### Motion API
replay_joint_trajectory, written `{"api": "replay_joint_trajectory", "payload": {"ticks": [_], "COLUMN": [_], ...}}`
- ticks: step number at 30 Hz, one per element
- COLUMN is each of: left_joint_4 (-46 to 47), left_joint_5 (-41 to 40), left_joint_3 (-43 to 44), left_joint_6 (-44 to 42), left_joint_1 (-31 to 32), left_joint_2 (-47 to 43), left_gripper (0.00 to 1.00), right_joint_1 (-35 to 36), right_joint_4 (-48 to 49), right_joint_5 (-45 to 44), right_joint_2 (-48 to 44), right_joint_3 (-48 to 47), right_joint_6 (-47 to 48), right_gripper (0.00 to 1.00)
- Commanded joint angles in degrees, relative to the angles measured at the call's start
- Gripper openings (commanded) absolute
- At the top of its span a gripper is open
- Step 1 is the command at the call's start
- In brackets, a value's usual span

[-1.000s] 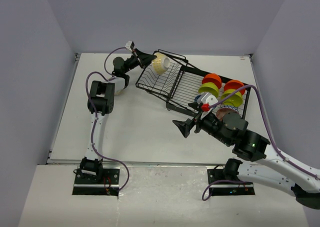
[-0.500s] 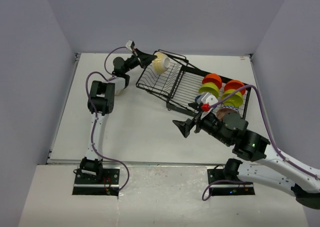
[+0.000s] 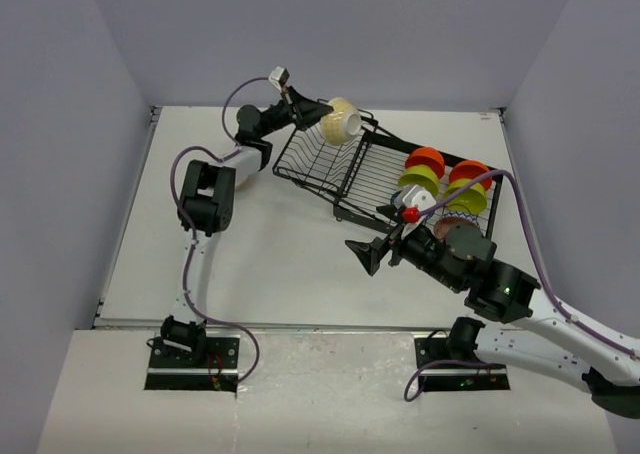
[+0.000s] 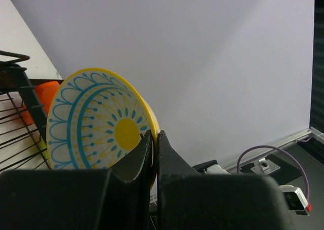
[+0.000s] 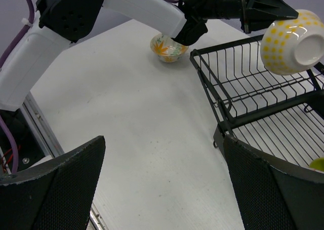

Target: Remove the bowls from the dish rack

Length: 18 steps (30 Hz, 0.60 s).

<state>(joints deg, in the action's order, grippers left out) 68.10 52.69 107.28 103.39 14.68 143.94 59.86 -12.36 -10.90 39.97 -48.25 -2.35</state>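
Note:
My left gripper (image 3: pixel 318 114) is shut on the rim of a cream-yellow bowl (image 3: pixel 341 122), holding it in the air over the far left corner of the black dish rack (image 3: pixel 352 174). In the left wrist view the fingers pinch the rim of this bowl (image 4: pixel 96 121), whose inside has a blue pattern and a yellow centre. The right wrist view shows the bowl (image 5: pixel 292 41) spotted yellow outside, above the rack (image 5: pixel 243 83). Orange bowls (image 3: pixel 424 159) and lime green bowls (image 3: pixel 418 179) stand in the rack's right section. My right gripper (image 3: pixel 375 254) hangs open and empty near the rack's front.
A white floral bowl (image 5: pixel 168 47) sits on the table beside the left arm, left of the rack. The table's walls rise at the back and sides. A purple cable runs along each arm.
The left gripper has lifted the cream-yellow bowl up and a little to the right, off the rack's bars. The right arm has not moved.

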Motion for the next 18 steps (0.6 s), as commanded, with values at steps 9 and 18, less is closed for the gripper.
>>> {"api": "replay_joint_trajectory", "payload": {"ticks": [9,18], "left_joint_4": [-40.11,-90.4], "left_joint_5": [-3.79,-48.38], "left_joint_3": [2.39,0.31], "left_joint_6": [-41.15,-75.17], "left_joint_1": [-3.42,-2.02], "left_joint_2": [-23.77,-45.04], "left_gripper": [0.0,0.0], "right_joint_1": [-0.18,-0.18], "right_joint_4": [2.78,3.83], "right_joint_5": [-2.9,-7.82], "right_joint_2": [-1.64,-2.79], "right_joint_3": [0.96,2.02], "right_joint_6": [0.68,0.77], "right_gripper": [0.99,0.99]}}
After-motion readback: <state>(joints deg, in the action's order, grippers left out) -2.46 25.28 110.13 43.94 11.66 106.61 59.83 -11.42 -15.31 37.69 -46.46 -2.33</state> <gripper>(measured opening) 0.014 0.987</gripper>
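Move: Above the emptied left end of the dish rack, the left hand holds the yellow bowl; that rack end's middle lies about 15 cm below and 4 cm nearer the base. The floral bowl, already out on the open table, is some 24 cm left, 5 cm back and 22 cm down. The nearer lime bowl stands about 23 cm right, 10 cm back and 17 cm below. From the right hand the floral bowl is roughly 30 cm ahead, 32 cm left and 28 cm lower. Climbing about 16 cm, the left hand carries the yellow bowl up off the rack's left end, then increasingly leftward as well, some 10 cm, towards the floral bowl's side of the table. The shut fingers keep their pinch on its rim while the wrist rolls and swings counter-clockwise, bringing the fingers from pointing right and tipped up to nearly level, forward-right. ##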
